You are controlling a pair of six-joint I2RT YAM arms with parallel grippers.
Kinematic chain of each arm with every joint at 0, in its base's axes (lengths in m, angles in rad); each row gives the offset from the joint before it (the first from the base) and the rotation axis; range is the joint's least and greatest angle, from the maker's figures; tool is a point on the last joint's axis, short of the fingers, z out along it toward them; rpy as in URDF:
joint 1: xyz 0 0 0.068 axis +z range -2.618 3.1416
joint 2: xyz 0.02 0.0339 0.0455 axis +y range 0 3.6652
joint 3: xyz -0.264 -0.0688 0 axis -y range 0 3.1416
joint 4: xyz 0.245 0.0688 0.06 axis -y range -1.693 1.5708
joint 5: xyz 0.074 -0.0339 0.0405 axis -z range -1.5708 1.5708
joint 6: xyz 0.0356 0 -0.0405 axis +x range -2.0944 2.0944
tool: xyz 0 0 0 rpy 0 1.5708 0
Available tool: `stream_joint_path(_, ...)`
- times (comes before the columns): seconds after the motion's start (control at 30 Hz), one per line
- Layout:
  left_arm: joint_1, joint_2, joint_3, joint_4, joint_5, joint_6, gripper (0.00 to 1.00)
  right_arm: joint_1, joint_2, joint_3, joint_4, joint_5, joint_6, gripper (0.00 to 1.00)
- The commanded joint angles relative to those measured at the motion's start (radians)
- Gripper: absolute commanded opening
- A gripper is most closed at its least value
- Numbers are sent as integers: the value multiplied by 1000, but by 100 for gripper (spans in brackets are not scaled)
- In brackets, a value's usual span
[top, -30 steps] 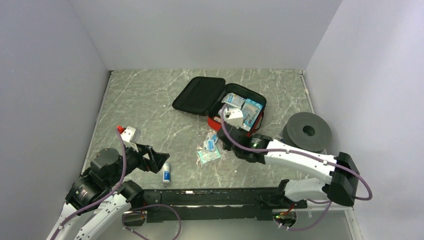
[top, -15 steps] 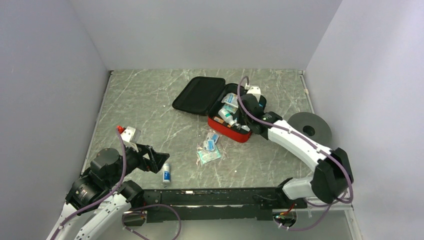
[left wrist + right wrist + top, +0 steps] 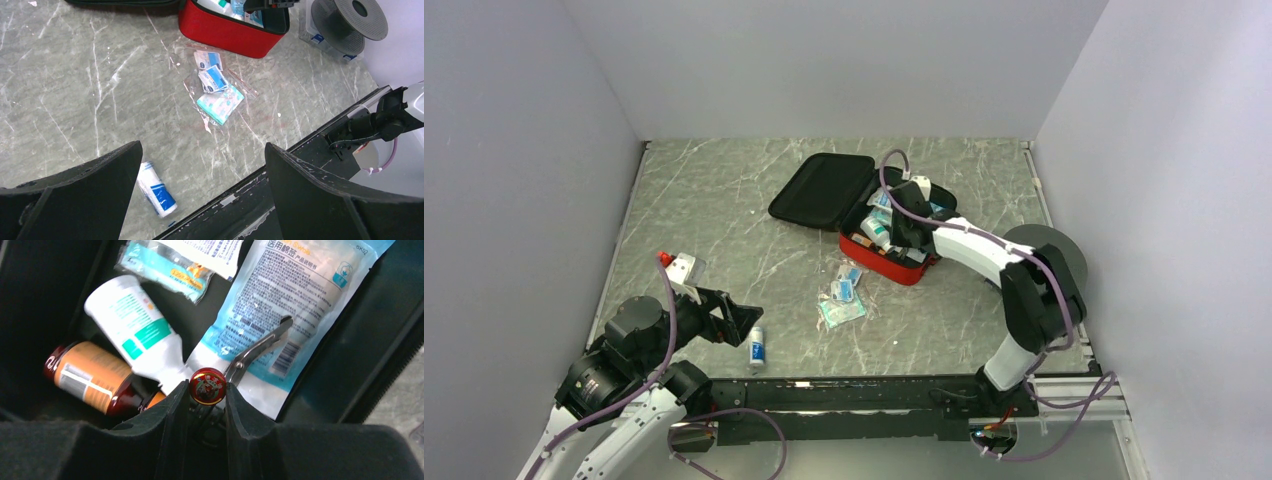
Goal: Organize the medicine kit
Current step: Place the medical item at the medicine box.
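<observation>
The medicine kit (image 3: 886, 266), a red zip case with black lining, lies open mid-table, its lid (image 3: 822, 189) folded back to the left. My right gripper (image 3: 902, 222) reaches down into its tray. In the right wrist view that gripper (image 3: 206, 389) is shut on a small round red tin (image 3: 207, 385), held just above a white bottle (image 3: 135, 327), an amber bottle (image 3: 90, 377), metal scissors (image 3: 260, 347) and a blue-white packet (image 3: 300, 295). My left gripper (image 3: 746, 325) hovers open near the front left, with a white-and-blue tube (image 3: 156, 189) lying on the table under it.
Several clear sachets (image 3: 844, 295) lie on the table in front of the kit, also visible from the left wrist as sachets (image 3: 217, 95). A grey spool (image 3: 1042, 262) stands to the right of the kit. The black rail (image 3: 844, 395) runs along the near edge.
My right arm has swung from the table in front of the kit, back and over, and down into the kit's tray, still holding the tin. The left arm has not moved.
</observation>
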Motion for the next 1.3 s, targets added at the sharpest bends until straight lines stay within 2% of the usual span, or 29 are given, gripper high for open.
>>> stream_joint_path(0.0, 0, 6, 3, 22, 6, 13, 99, -32, 69, 67, 54, -10, 16, 12)
stream_joint_path(0.2, 0, 5, 3, 22, 9, 14, 99, -52, 133, 80, 79, -43, 32, 12)
stream_joint_path(0.37, 0, 6, 3, 21, 9, 13, 99, -54, 148, 92, 82, -56, 42, 16)
stream_joint_path(0.43, 1, 7, 3, 20, 6, 12, 99, -54, 152, 102, 70, -48, 38, 23)
stream_joint_path(0.57, 0, 11, 3, 19, -1, 9, 99, -54, 128, 122, 35, -29, 32, 46)
stream_joint_path(0.77, 0, 67, 20, -12, -18, -13, 100, -54, 45, 135, -5, -6, 19, 58)
stream_joint_path(0.9, 1, 130, 48, -55, -90, -51, 99, -54, -26, 159, -50, 16, -1, 62)
stream_joint_path(1.03, 0, 169, 33, -49, -85, -115, 100, -54, -111, 149, -68, 5, -15, 64)
stream_joint_path(1.27, 0, 220, -8, -63, -98, -223, 99, -38, -249, 95, -78, -114, -52, 67)
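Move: The round medical item is already pinched in the right fingers; its bare spot on the box floor lies about 3 cm ahead and some 4 cm below. From this hand, the white bottle is roughly 4 cm left and 2 ahead, the blue pouch 8 right and 5 ahead, and the scissors 4 right and 2 back. From the left hand, that spot is some 26 cm ahead, 32 right and 19 below. The round medical item goes down in the right hand about 4 cm and some 3 cm forward, towards the gap between white bottle and blue pouch. The right fingers then open while easing slightly up, let go of it and climb clear of the medicine box, about 14 cm from the lowest point, tipping upward some 15 degrees. Late on, the empty, open left hand sinks 4 cm and tips down. ##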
